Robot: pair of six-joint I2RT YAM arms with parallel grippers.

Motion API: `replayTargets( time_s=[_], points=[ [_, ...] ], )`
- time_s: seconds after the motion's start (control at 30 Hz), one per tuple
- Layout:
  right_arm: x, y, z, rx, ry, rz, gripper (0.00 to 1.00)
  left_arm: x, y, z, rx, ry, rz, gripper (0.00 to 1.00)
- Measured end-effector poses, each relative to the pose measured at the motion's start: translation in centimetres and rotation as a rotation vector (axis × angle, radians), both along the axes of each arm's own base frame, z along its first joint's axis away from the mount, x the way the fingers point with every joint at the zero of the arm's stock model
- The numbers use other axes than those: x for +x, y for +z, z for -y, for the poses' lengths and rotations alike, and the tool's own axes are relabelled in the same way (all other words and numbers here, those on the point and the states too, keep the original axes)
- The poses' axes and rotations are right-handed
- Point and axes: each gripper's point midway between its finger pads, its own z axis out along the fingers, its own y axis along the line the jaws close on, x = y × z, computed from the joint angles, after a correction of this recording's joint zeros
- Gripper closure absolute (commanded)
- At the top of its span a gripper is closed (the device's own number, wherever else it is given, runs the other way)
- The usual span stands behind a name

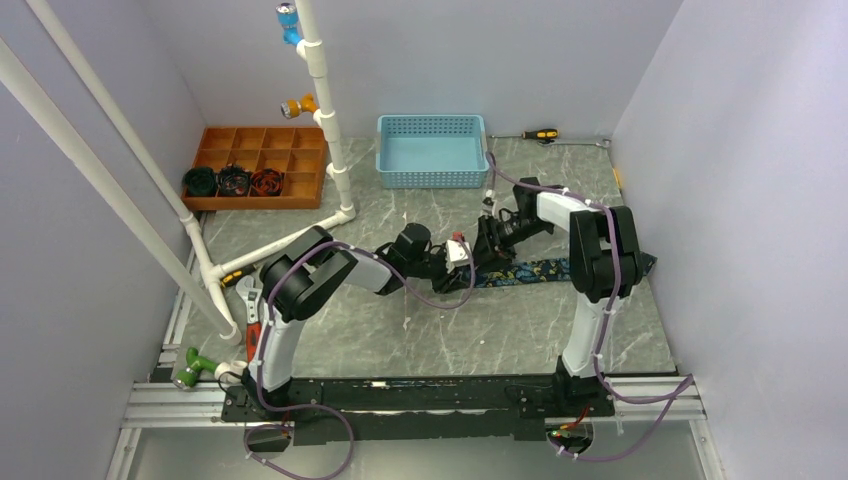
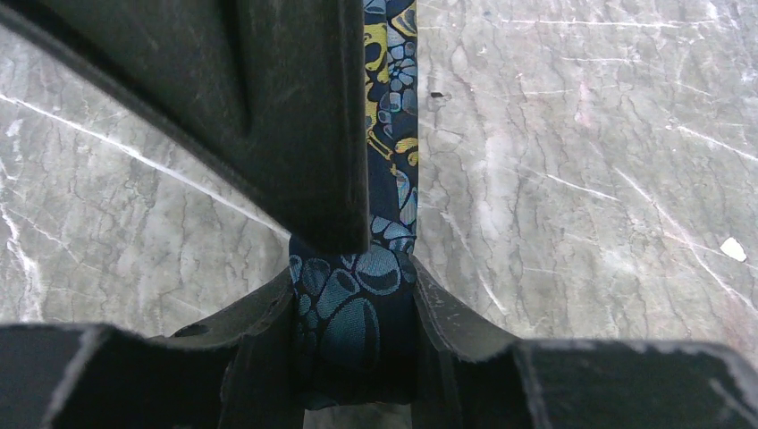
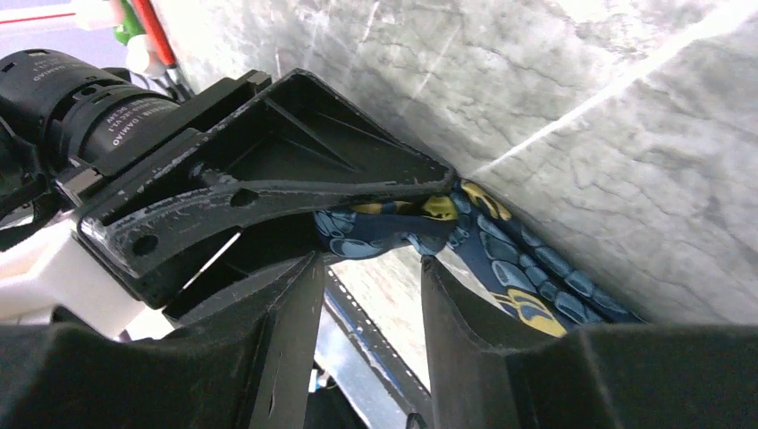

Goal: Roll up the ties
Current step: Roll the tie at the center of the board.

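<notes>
A dark navy tie [image 1: 545, 270] with blue and gold paisley lies flat on the marble table, running right from both grippers. My left gripper [image 2: 353, 277] is shut on the tie's bunched near end [image 2: 357, 313], and the strip [image 2: 393, 134] runs away from it across the table. In the top view the left gripper [image 1: 468, 262] and right gripper [image 1: 487, 243] meet at the tie's left end. My right gripper [image 3: 371, 261] is open with nothing between its fingers. The tie [image 3: 536, 277] lies just beyond its tips, under the left gripper's finger [image 3: 268, 170].
A blue basket [image 1: 432, 150] stands at the back centre. A wooden divided tray [image 1: 262, 160] at the back left holds three dark rolls. A white pipe frame [image 1: 330, 150] crosses the left side. A screwdriver [image 1: 540, 134] lies at the back right, and hand tools [image 1: 250, 300] lie near the left arm.
</notes>
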Motion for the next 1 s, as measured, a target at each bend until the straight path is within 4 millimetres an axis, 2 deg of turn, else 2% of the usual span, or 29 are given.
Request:
replayTargets(
  time_s=[0.1, 0.2, 0.23, 0.33, 0.37, 0.47, 0.57, 0.7, 0.77, 0.93, 1.0],
  points=[
    [-0.1, 0.2, -0.9, 0.033, -0.005, -0.023, 0.54, 0.1, 0.0, 0.0, 0.017, -0.006, -0.002, 0.89],
    [-0.3, -0.3, -1.5, 0.045, 0.005, -0.042, 0.61, 0.1, 0.0, 0.0, 0.028, -0.011, -0.005, 0.88],
    [-0.5, -0.6, -1.9, 0.044, 0.014, -0.051, 0.66, 0.1, 0.0, 0.1, 0.032, -0.012, -0.005, 0.87],
    [-0.8, -1.4, -2.3, 0.042, 0.021, -0.085, 0.94, 0.1, 0.0, 0.0, 0.040, -0.016, -0.006, 0.86],
    [-0.8, -1.5, -2.3, 0.041, 0.019, -0.093, 1.00, 0.1, 0.0, 0.0, 0.042, -0.017, -0.004, 0.85],
    [-0.8, -1.6, -2.0, 0.045, 0.011, -0.119, 1.00, 0.1, -0.1, 0.0, 0.043, -0.021, -0.004, 0.75],
    [-0.7, -1.8, -1.6, 0.073, 0.002, -0.138, 1.00, 0.1, 0.0, 0.0, 0.041, -0.025, 0.001, 0.58],
    [-0.8, -2.8, -0.8, 0.102, -0.013, -0.182, 1.00, 0.1, 0.0, -0.2, 0.025, -0.036, 0.004, 0.46],
    [-0.8, -3.3, -0.2, 0.135, -0.038, -0.227, 1.00, 0.1, -0.1, -0.6, 0.008, -0.039, 0.007, 0.41],
    [0.1, -3.6, 0.9, 0.166, -0.055, -0.208, 1.00, -0.2, 0.1, -1.8, -0.068, -0.048, 0.024, 0.34],
    [0.3, -3.7, 1.1, 0.167, -0.057, -0.202, 1.00, -0.2, 0.2, -1.7, -0.098, -0.052, 0.027, 0.33]
  ],
)
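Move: The tie's roll is still gripped by its edges between the left fingertips, its middle about 1 cm right of that hand point and level with it. From the right hand, open above it, the roll is about 4 cm to the left, 1 cm back and 3 cm below. The flat tie's free end lies some 32 cm right of the right hand, 2 cm ahead and 5 cm below; the blue basket stands about 25 cm ahead and 12 cm left. The right hand reaches about 2 cm left over the roll while sinking, shuts its fingers on a layer of tie at the roll, then draws it down and back to the right by some 3 cm, tipping its fingers further down. The left hand holds the roll almost still through most of this, then opens late, lets go of its edges and backs off about 1.5 cm to the left, with its open fingertips still close to the roll. ##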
